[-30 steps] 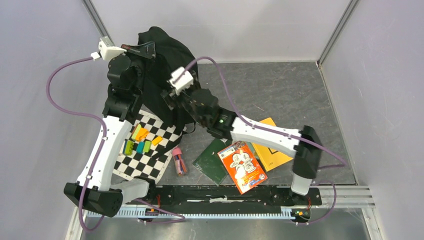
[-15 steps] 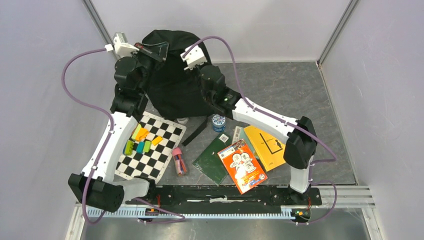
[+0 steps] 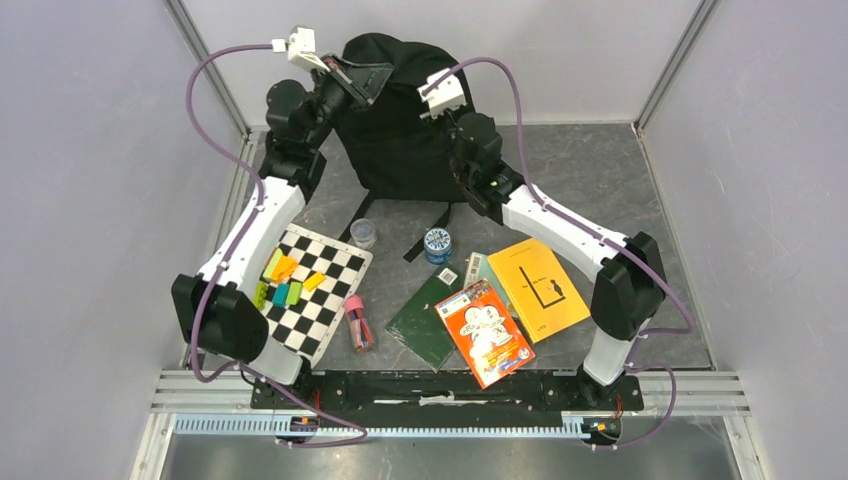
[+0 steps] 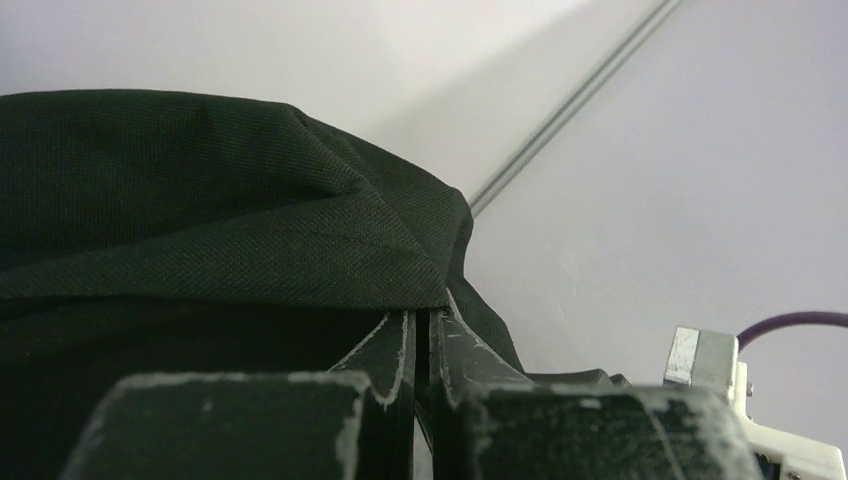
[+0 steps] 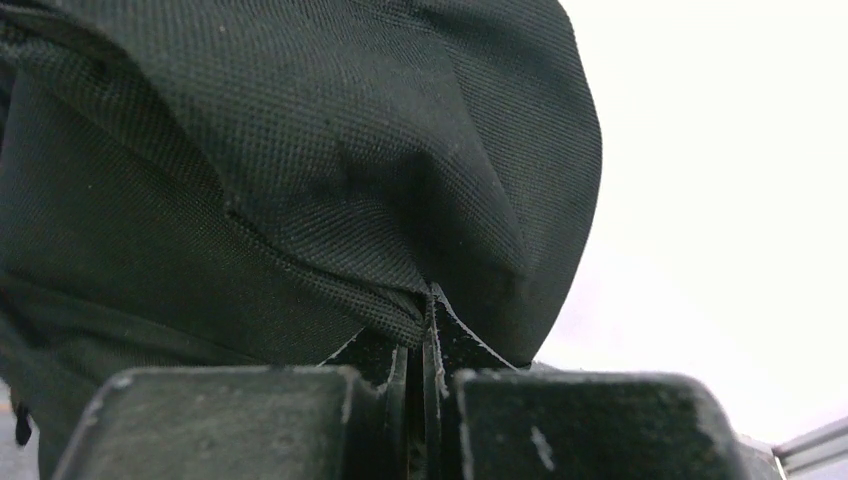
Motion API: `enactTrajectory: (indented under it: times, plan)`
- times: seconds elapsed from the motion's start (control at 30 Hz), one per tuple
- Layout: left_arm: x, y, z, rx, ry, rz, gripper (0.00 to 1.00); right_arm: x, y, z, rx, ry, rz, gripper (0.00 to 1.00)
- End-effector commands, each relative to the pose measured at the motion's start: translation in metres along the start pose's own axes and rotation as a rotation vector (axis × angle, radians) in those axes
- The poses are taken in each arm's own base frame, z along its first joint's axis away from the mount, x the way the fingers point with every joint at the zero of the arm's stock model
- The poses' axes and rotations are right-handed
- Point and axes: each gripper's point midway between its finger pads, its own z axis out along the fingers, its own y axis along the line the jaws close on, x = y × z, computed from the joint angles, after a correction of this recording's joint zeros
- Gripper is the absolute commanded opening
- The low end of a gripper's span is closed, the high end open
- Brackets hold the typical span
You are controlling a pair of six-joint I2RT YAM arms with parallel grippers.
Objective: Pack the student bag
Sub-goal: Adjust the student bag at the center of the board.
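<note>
The student bag (image 3: 395,130), a big black fabric backpack, is held upright at the back middle of the table, its straps (image 3: 427,232) trailing toward me. My left gripper (image 3: 358,82) is shut on a fold of fabric at the bag's upper left. In the left wrist view the gripper (image 4: 428,316) pinches the edge of the black cloth (image 4: 200,220). My right gripper (image 3: 434,106) is shut on the bag's upper right. In the right wrist view the gripper (image 5: 428,300) bites into a bunched fold of the bag (image 5: 300,150). The bag's inside is hidden.
In front of the bag lie a small clear cup (image 3: 364,233), a blue-topped tin (image 3: 437,244), a checkered board (image 3: 322,300) bearing coloured blocks (image 3: 283,280), a pink pen bundle (image 3: 358,322), a green notebook (image 3: 420,325), an orange booklet (image 3: 485,333) and a yellow book (image 3: 540,285).
My right gripper has shut on the bag. Both arms have carried the bag from the back left to the back middle, uncovering the cup and the tin.
</note>
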Motion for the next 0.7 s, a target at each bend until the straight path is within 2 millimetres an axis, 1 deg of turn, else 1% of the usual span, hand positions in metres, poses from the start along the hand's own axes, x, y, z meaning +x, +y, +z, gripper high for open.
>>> enactTrajectory:
  times: [0.0, 0.03, 0.07, 0.1, 0.13, 0.17, 0.2, 0.23, 0.27, 0.3, 0.33, 0.37, 0.4, 0.47, 0.53, 0.57, 0.6, 0.67]
  plan:
    - [-0.003, -0.053, -0.002, 0.226, -0.021, 0.123, 0.02, 0.026, -0.032, -0.005, 0.038, -0.01, -0.002, 0.0]
    - [0.01, -0.049, -0.002, 0.225, 0.001, 0.119, 0.02, 0.041, -0.032, -0.008, 0.024, 0.002, -0.01, 0.0]
    - [0.027, -0.043, -0.005, 0.224, 0.031, 0.117, 0.02, 0.052, -0.029, -0.012, -0.009, 0.008, -0.017, 0.0]
    - [0.043, -0.039, -0.008, 0.221, 0.06, 0.119, 0.02, 0.066, -0.024, -0.018, -0.045, 0.019, -0.021, 0.0]
    - [0.059, -0.032, -0.013, 0.211, 0.089, 0.12, 0.02, 0.084, -0.019, -0.026, -0.074, 0.045, -0.023, 0.0]
    - [0.075, -0.027, -0.018, 0.201, 0.115, 0.118, 0.02, 0.094, -0.015, -0.035, -0.097, 0.057, -0.019, 0.0]
    - [0.085, -0.023, -0.023, 0.19, 0.127, 0.115, 0.02, 0.106, -0.011, -0.044, -0.119, 0.074, -0.009, 0.0]
    - [0.095, -0.019, -0.028, 0.164, 0.139, 0.109, 0.02, 0.113, -0.01, -0.052, -0.126, 0.084, 0.006, 0.01]
    - [0.102, -0.012, -0.031, 0.127, 0.15, 0.103, 0.02, 0.122, -0.009, -0.06, -0.131, 0.1, 0.022, 0.1]
    - [0.106, -0.007, -0.034, 0.085, 0.153, 0.098, 0.02, 0.129, -0.008, -0.066, -0.137, 0.115, 0.03, 0.22]
    - [0.107, -0.001, -0.036, 0.036, 0.15, 0.089, 0.02, 0.13, -0.008, -0.071, -0.147, 0.121, 0.041, 0.38]
    - [0.106, 0.004, -0.038, -0.01, 0.141, 0.075, 0.02, 0.129, -0.008, -0.075, -0.154, 0.128, 0.051, 0.51]
    - [0.101, 0.007, -0.038, -0.047, 0.124, 0.057, 0.02, 0.131, -0.009, -0.078, -0.158, 0.149, 0.054, 0.6]
    - [0.092, 0.011, -0.04, -0.11, 0.108, 0.032, 0.02, 0.123, -0.015, -0.082, -0.152, 0.171, 0.079, 0.77]
    - [0.085, 0.011, -0.038, -0.138, 0.107, 0.028, 0.02, 0.113, -0.024, -0.087, -0.152, 0.189, 0.107, 0.91]
    - [0.082, 0.01, -0.036, -0.15, 0.109, 0.031, 0.02, 0.107, -0.026, -0.091, -0.166, 0.194, 0.12, 0.95]
    - [0.082, 0.011, -0.035, -0.165, 0.122, 0.028, 0.02, 0.103, -0.025, -0.096, -0.197, 0.203, 0.136, 0.98]
    - [0.081, 0.012, -0.033, -0.188, 0.142, 0.031, 0.02, 0.098, -0.024, -0.109, -0.257, 0.215, 0.166, 0.98]
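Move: Both hands already pinch the raised black bag's upper edge. The board's open middle lies about 45 cm below the left hand, 11 cm to its right and 3 cm back; from the right hand it is 36 cm down, 3 cm left and 6 cm back. The blue-lidded jar is some 10 cm back and 12 cm right of the left hand, and the clear cup 9 cm back and 4 cm left. The yellow notebook lies 24 cm back and 20 cm right of the right hand. Both arms swing the held bag quickly down towards the board while shifting to the right and finally easing back; the left hand, its fingers still shut on the bag's edge, sinks about 12 cm and then rises again by 2 cm, drifting back left a little. The right hand drops about 14 cm, tips its fingers some 15 degrees further down, and on the way opens wide to let go of its edge of the bag, still working back and to the right beside the bag. ##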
